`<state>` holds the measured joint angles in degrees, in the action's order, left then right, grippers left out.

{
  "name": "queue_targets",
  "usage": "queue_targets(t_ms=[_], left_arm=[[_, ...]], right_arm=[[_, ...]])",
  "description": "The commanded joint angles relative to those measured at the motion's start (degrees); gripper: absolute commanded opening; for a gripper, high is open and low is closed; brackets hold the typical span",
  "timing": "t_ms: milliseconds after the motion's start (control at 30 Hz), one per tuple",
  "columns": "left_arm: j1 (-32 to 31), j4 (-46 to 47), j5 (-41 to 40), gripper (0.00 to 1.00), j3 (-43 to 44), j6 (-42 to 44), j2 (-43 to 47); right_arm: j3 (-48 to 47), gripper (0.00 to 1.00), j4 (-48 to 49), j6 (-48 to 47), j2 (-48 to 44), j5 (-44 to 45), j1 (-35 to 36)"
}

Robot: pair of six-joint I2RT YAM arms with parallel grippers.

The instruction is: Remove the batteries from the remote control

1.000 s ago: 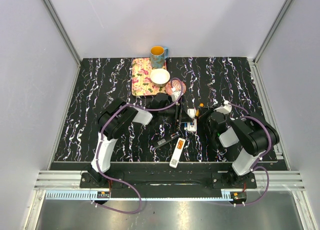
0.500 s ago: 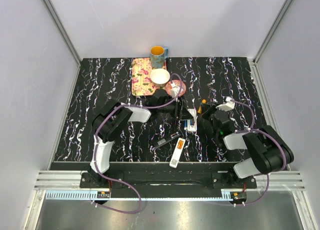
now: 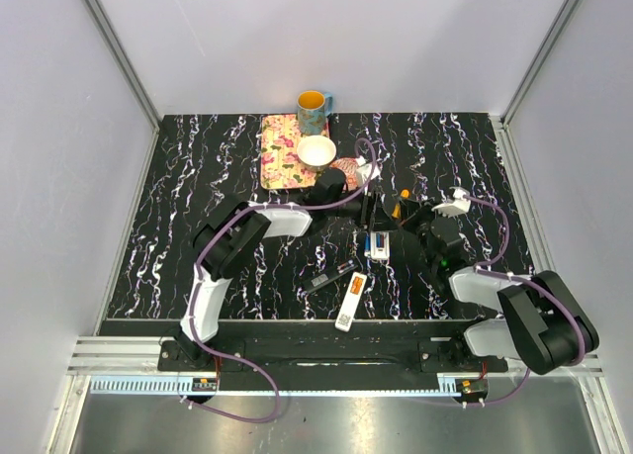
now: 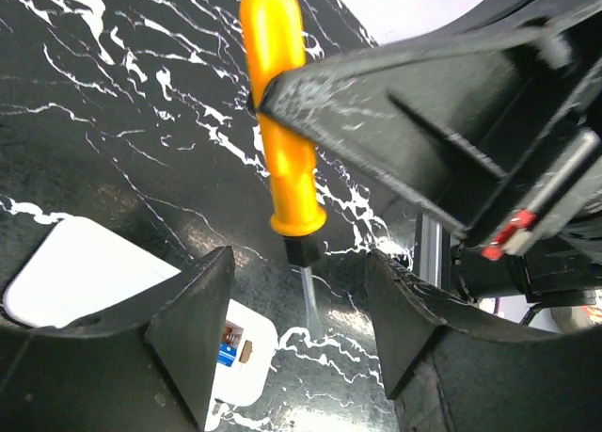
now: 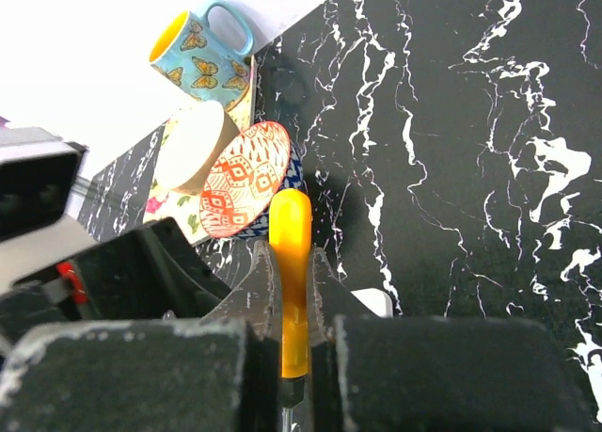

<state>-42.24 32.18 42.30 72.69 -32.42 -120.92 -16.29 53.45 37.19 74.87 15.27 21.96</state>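
A white remote control lies mid-table with its battery bay open, and a blue battery shows inside. My left gripper hangs open just above its end, nothing gripped between the fingers; the top view has it just beyond the remote's far end. My right gripper is shut on the orange handle of a screwdriver, whose metal shaft points down to the table beside the remote, between my left fingers. From above, the right gripper is right of the remote.
A long white piece and a black remote lie nearer the front edge. At the back are a butterfly mug, a cream bowl, a patterned bowl and a floral tray.
My left gripper has shifted right, over the remote's far end, and its jaws have spread. The right arm's elbow has swung out to the lower right while it keeps the screwdriver.
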Motion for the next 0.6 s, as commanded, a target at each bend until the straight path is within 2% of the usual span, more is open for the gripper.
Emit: queue_targets(t_ms=[0, 100, 133, 200, 233, 267, 400, 433, 467, 533, 567], left_arm=[[-0.3, 0.4, 1.7, 0.59, 2.4, 0.3, -1.7], [-0.7, 1.4, 2.4, 0.50, 2.5, -0.1, -2.1], [-0.7, 1.6, 2.6, 0.35, 2.6, -0.2, -2.0], [-0.7, 1.8, 2.3, 0.17, 2.4, -0.3, -1.7], [-0.7, 2.0, 2.1, 0.00, 1.8, -0.1, -0.8], [-0.6, 1.7, 1.2, 0.00, 1.4, 0.6, -0.3], [-0.4, -1.6, -2.2, 0.00, -1.6, 5.4, 3.1], [-0.3, -3.8, -2.9, 0.00, -2.0, 6.4, 4.3], [-0.1, -4.7, -4.2, 0.00, -2.9, 8.0, 4.9], [0.0, -7.1, -5.6, 0.00, -3.9, 9.5, 7.0], [0.1, -8.0, -7.3, 0.00, -4.9, 11.1, 7.8]], right_arm=[[-0.9, 0.00, -0.3, 1.5, -2.5, -1.4, -0.3], [-1.2, 0.00, -0.7, 2.4, -3.1, -2.0, -0.3], [-1.2, 0.00, -0.7, 2.4, -3.1, -2.3, -0.2], [-1.5, 0.00, -1.5, 2.7, -3.1, -3.3, -0.3], [-1.7, 0.00, -2.1, 2.7, -3.2, -3.7, -0.3], [-2.5, 0.00, -3.1, 2.6, -3.5, -4.3, -0.3], [-7.7, 0.01, -18.0, 1.3, -5.4, -5.8, -0.3], [-8.4, 0.08, -19.2, 1.0, -6.3, -5.9, -0.3], [-9.1, 0.21, -19.9, 0.4, -6.8, -6.9, -0.2], [-9.6, 0.34, -21.3, -0.6, -8.6, -8.6, -0.6], [-10.7, 0.45, -22.1, -1.2, -9.1, -10.1, -0.6]])
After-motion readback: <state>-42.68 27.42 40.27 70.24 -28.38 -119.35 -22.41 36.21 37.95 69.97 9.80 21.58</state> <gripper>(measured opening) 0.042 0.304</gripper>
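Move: The screwdriver hangs upright from the right hand, its shaft just under the black collar some 5 cm below that hand. From the left hand, that spot is about 1 cm back, level sideways and 2 cm below. The open remote control lies about 1 cm ahead of the left hand, 3 cm to its left and 12 cm below; the patterned bowl is roughly 16 cm ahead, 10 cm left, and the dark remote 9 cm back, 14 cm left, both about table-low. Left fingers close fully on the screwdriver's shaft just under its collar, the hand sinking about 2 cm and easing 1 cm back to get there. The right hand keeps its grip on the handle almost in place until the left has shut, then opens to about a third while easing some 1.5 cm left, tipping down a little; the left shifts about 1 cm left too. ##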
